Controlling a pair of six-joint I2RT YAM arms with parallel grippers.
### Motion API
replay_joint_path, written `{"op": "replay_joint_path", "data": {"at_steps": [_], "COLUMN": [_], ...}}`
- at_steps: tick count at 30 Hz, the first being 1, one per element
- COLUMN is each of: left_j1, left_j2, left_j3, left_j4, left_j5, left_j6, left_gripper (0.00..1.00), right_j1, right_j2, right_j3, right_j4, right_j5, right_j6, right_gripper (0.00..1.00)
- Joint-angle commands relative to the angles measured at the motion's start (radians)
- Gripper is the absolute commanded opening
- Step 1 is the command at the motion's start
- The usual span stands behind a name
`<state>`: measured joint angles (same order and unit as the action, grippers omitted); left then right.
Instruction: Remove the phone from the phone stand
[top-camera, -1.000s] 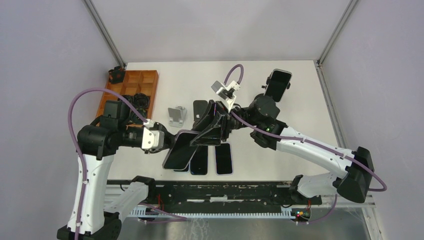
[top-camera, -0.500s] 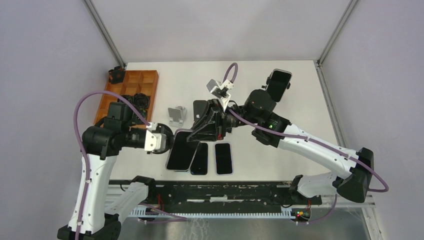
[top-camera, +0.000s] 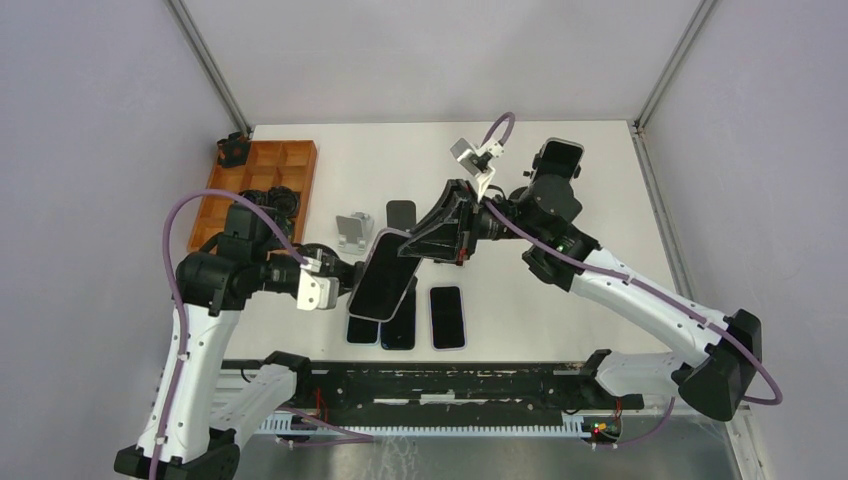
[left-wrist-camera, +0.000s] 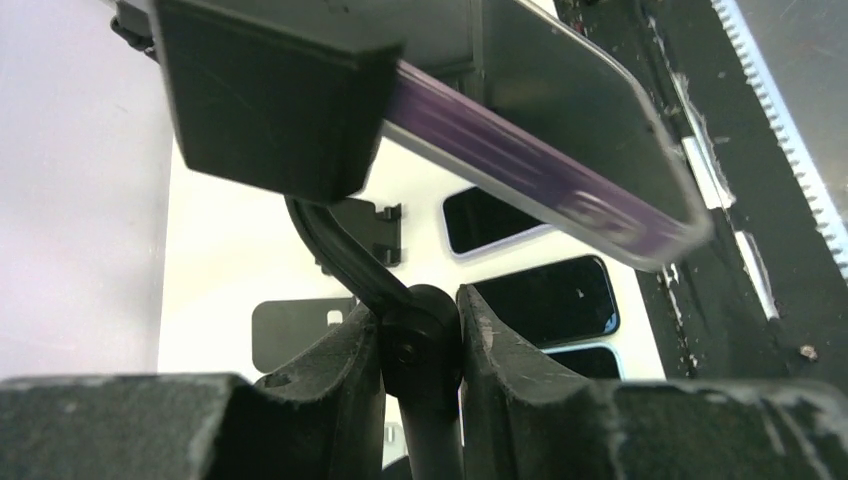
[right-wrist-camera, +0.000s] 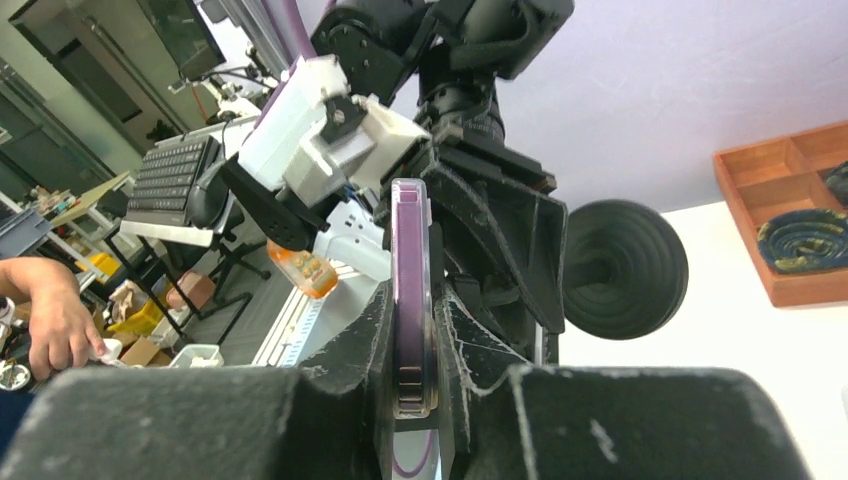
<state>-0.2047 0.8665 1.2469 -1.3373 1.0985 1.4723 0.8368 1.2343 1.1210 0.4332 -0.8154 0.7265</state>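
The purple-edged phone (top-camera: 383, 277) hangs tilted above the table, screen up. My right gripper (top-camera: 418, 244) is shut on its upper edge; the right wrist view shows the fingers (right-wrist-camera: 470, 340) pressed to both faces of the phone (right-wrist-camera: 410, 260). My left gripper (top-camera: 343, 277) is shut on the black phone stand. In the left wrist view the fingers (left-wrist-camera: 500, 340) clamp the stand's hinge joint (left-wrist-camera: 420, 335). The stand's holder block (left-wrist-camera: 270, 100) lies against the phone's back (left-wrist-camera: 540, 160). The stand's round base (right-wrist-camera: 625, 268) shows behind the phone.
A wooden tray (top-camera: 262, 180) sits at the back left. A silver stand (top-camera: 353, 230) stands beside it. Several dark phones lie flat on the table (top-camera: 447, 317). Another phone on a stand (top-camera: 556, 168) is at the back right, near the right arm.
The right gripper has shut on the phone's edge. The right arm has carried the phone toward the back of the table, and the left arm has moved only a little.
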Motion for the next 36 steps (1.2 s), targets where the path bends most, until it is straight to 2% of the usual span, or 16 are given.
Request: {"op": "replay_joint_path", "data": {"at_steps": [1, 8, 15, 17, 20, 24, 26, 30, 36], "left_j1": [0.004, 0.004, 0.004, 0.004, 0.004, 0.004, 0.004, 0.004, 0.004], "left_j2": [-0.048, -0.075, -0.072, -0.074, -0.076, -0.072, -0.066, -0.055, -0.049], "left_j3": [-0.034, -0.076, -0.060, -0.056, -0.041, -0.006, 0.008, 0.024, 0.036], "left_j4": [-0.128, -0.127, -0.128, -0.128, -0.128, -0.127, -0.128, -0.127, -0.127], "left_j5": [-0.119, -0.154, -0.150, -0.150, -0.141, -0.115, -0.097, -0.083, -0.085], "left_j6": [0.121, 0.157, 0.148, 0.145, 0.131, 0.106, 0.096, 0.086, 0.082], "left_gripper": [0.02, 0.02, 0.02, 0.02, 0.02, 0.02, 0.02, 0.02, 0.02], "right_j1": [-0.091, -0.116, -0.229, -0.259, -0.305, -0.348, -0.347, -0.348, -0.347], "right_j2": [-0.111, -0.122, -0.161, -0.168, -0.158, -0.142, -0.166, -0.203, -0.094], "right_j3": [0.042, 0.075, 0.113, 0.140, 0.164, 0.082, -0.002, -0.125, -0.199], "right_j4": [0.341, 0.325, 0.182, 0.024, -0.332, -0.707, -0.786, -0.870, -1.008], "right_j5": [0.091, 0.084, 0.058, 0.059, 0.060, 0.050, 0.094, 0.243, 0.306], "right_j6": [0.101, 0.117, 0.105, 0.041, -0.106, -0.305, -0.402, -0.495, -0.607], "right_gripper": [0.00, 0.00, 0.00, 0.00, 0.00, 0.00, 0.00, 0.00, 0.00]}}
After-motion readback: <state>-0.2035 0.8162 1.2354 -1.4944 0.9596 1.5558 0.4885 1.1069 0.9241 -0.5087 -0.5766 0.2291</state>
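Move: The right hand already grips the phone's edge. The free spot it heads for lies about 4 cm ahead of it, 16 to its right and some 42 below. Beside that spot the nearest lying phone is roughly 5 cm ahead and 7 right of the hand, and the black clamp stand about 22 ahead and 8 right, both near table height. From the left hand, which grips the stand, the phone's middle is about 5 cm right, level fore-and-aft and 6 higher. Upward and rightward first, about 9 cm each, the right hand draws the pinched phone out of the clamp and away from the left hand; then it swings down fast, over 30 cm, towards the table beside the row of phones, ending farther forward and right, its fingertips turning down. The left hand keeps hold of the stand, sinks about 4.5 cm with a little back and left, then rises slightly. ##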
